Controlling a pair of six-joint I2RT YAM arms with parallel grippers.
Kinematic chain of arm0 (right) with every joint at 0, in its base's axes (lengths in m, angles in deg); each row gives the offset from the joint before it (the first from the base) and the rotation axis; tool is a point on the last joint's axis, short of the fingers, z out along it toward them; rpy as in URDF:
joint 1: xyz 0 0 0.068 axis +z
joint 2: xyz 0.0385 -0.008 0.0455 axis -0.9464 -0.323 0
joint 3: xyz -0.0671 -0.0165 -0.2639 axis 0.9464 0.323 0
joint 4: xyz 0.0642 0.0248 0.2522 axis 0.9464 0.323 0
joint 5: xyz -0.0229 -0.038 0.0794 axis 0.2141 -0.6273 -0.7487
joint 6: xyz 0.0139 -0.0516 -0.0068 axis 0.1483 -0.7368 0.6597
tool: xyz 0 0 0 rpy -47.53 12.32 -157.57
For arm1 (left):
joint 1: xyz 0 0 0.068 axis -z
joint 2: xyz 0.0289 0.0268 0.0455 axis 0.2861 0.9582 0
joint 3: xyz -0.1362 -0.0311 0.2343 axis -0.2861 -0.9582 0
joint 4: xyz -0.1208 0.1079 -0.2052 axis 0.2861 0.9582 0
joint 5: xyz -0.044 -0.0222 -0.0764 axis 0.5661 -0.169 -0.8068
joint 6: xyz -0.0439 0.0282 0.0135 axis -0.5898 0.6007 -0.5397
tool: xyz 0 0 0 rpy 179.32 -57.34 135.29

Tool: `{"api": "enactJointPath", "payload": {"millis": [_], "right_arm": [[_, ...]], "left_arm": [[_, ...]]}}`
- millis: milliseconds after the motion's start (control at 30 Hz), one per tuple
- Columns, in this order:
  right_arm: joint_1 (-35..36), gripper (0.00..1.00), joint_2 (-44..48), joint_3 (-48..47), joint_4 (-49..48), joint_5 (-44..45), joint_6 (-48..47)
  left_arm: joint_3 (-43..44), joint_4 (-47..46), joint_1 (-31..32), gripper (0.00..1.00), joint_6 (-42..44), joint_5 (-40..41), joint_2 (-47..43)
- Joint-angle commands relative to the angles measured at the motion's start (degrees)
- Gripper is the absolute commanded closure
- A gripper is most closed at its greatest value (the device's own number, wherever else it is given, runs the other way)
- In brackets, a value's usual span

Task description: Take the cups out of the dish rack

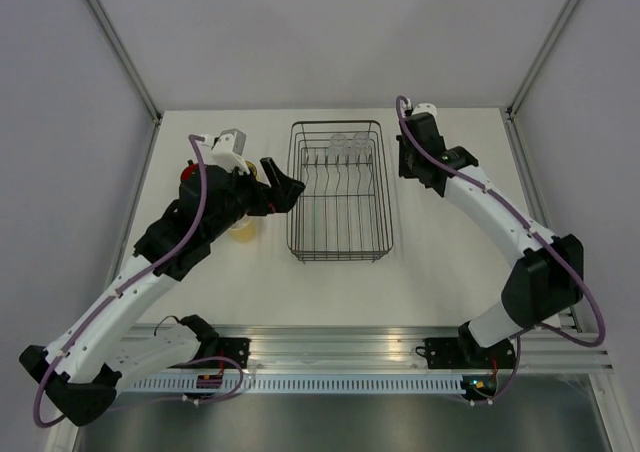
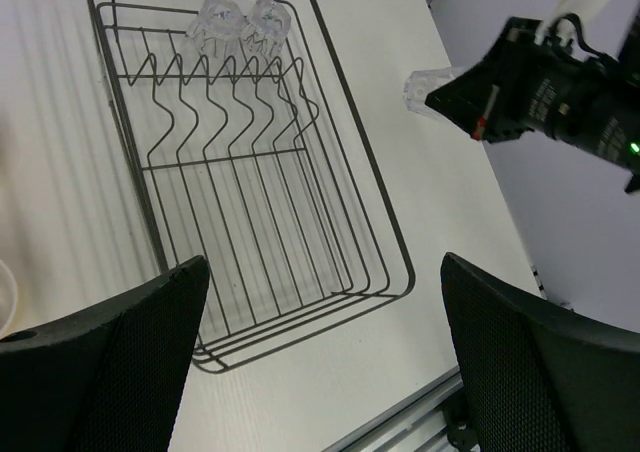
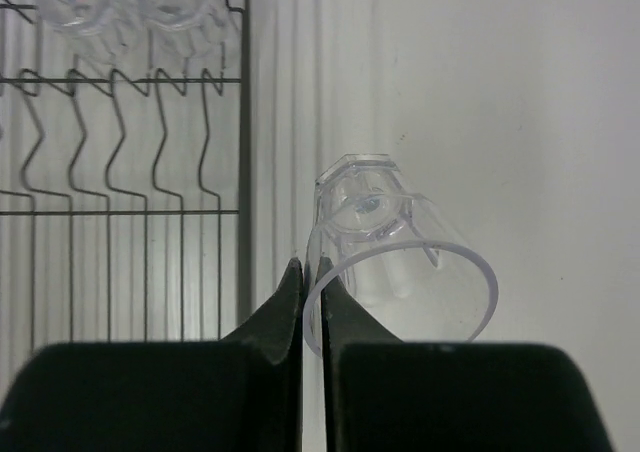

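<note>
The dark wire dish rack [image 1: 340, 257] stands mid-table, with two clear glass tumblers [image 1: 346, 144] at its far end. They also show in the left wrist view as tumblers [image 2: 240, 24] and in the right wrist view as tumblers [image 3: 180, 7]. My right gripper [image 3: 310, 284] is shut on the rim of a third clear tumbler [image 3: 400, 257], one finger inside and one outside. It is tilted, just right of the rack [image 3: 243, 122]. My left gripper [image 2: 325, 362] is open and empty over the rack's near left side [image 2: 220, 159]. A red mug [image 1: 188, 175] and a cream mug [image 1: 243, 232] peek from under the left arm.
Left of the rack, the left arm covers most of the mugs on the table. The right arm's black gripper body [image 2: 545, 97] hangs beyond the rack's right side. Metal frame posts stand at the table's far corners, and an aluminium rail [image 1: 330, 337] runs along the near edge.
</note>
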Motion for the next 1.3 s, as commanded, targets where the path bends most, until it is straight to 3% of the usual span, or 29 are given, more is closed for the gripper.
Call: {"api": "enactJointPath", "payload": {"millis": [0,200,567,733,867,1133,1267], "right_arm": [[-3.47,1.0,-8.57,-6.74,5.39,-2.75,-0.71],[-6.9,1.0,-21.94,-15.81,12.87,-3.03,-4.41],[-9.89,1.0,-33.04,-23.02,19.37,-9.0,-8.27],[-10.42,0.99,-34.19,-23.64,19.91,-9.53,-8.72],[-11.04,0.77,-33.93,-23.73,20.08,-9.88,-8.98],[-11.65,0.71,-30.24,-23.29,19.64,-9.09,-8.45],[-11.65,0.67,-23.06,-22.15,18.95,-7.07,-7.4]], "left_arm": [[-0.84,5.49,0.14,0.0,4.42,0.72,-2.99],[-1.37,9.54,0.14,0.0,6.53,0.28,-4.13],[-2.51,11.21,0.14,0.0,7.76,-0.07,-5.01],[-2.86,11.21,0.14,0.0,7.85,-0.42,-4.49],[-3.12,11.21,0.14,0.0,8.03,-0.51,-4.48],[-2.86,11.21,0.14,0.0,8.03,0.11,-3.87],[-1.11,11.12,0.14,0.0,8.11,1.24,-0.63]]}}
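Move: The right hand holds a clear cup by its rim. The bare table spot it goes to is about 4 cm ahead, 6 cm right and 21 cm below. The rack's middle is 12 cm left and 3 cm ahead; its two remaining clear cups stand 15 cm ahead, 8 and 13 cm left, all some 16 cm lower. From the left hand the spot is roughly 14 cm ahead, 26 cm right, 29 cm below. Down some 15 cm, with a little forward and rightward travel, the right hand takes the held clear cup to the table beside the rack, its fingers tipping about 30 degrees steeper. They then part by about a third and release the rim, and the hand starts rising. The left hand, wide open, sinks and draws back left. ##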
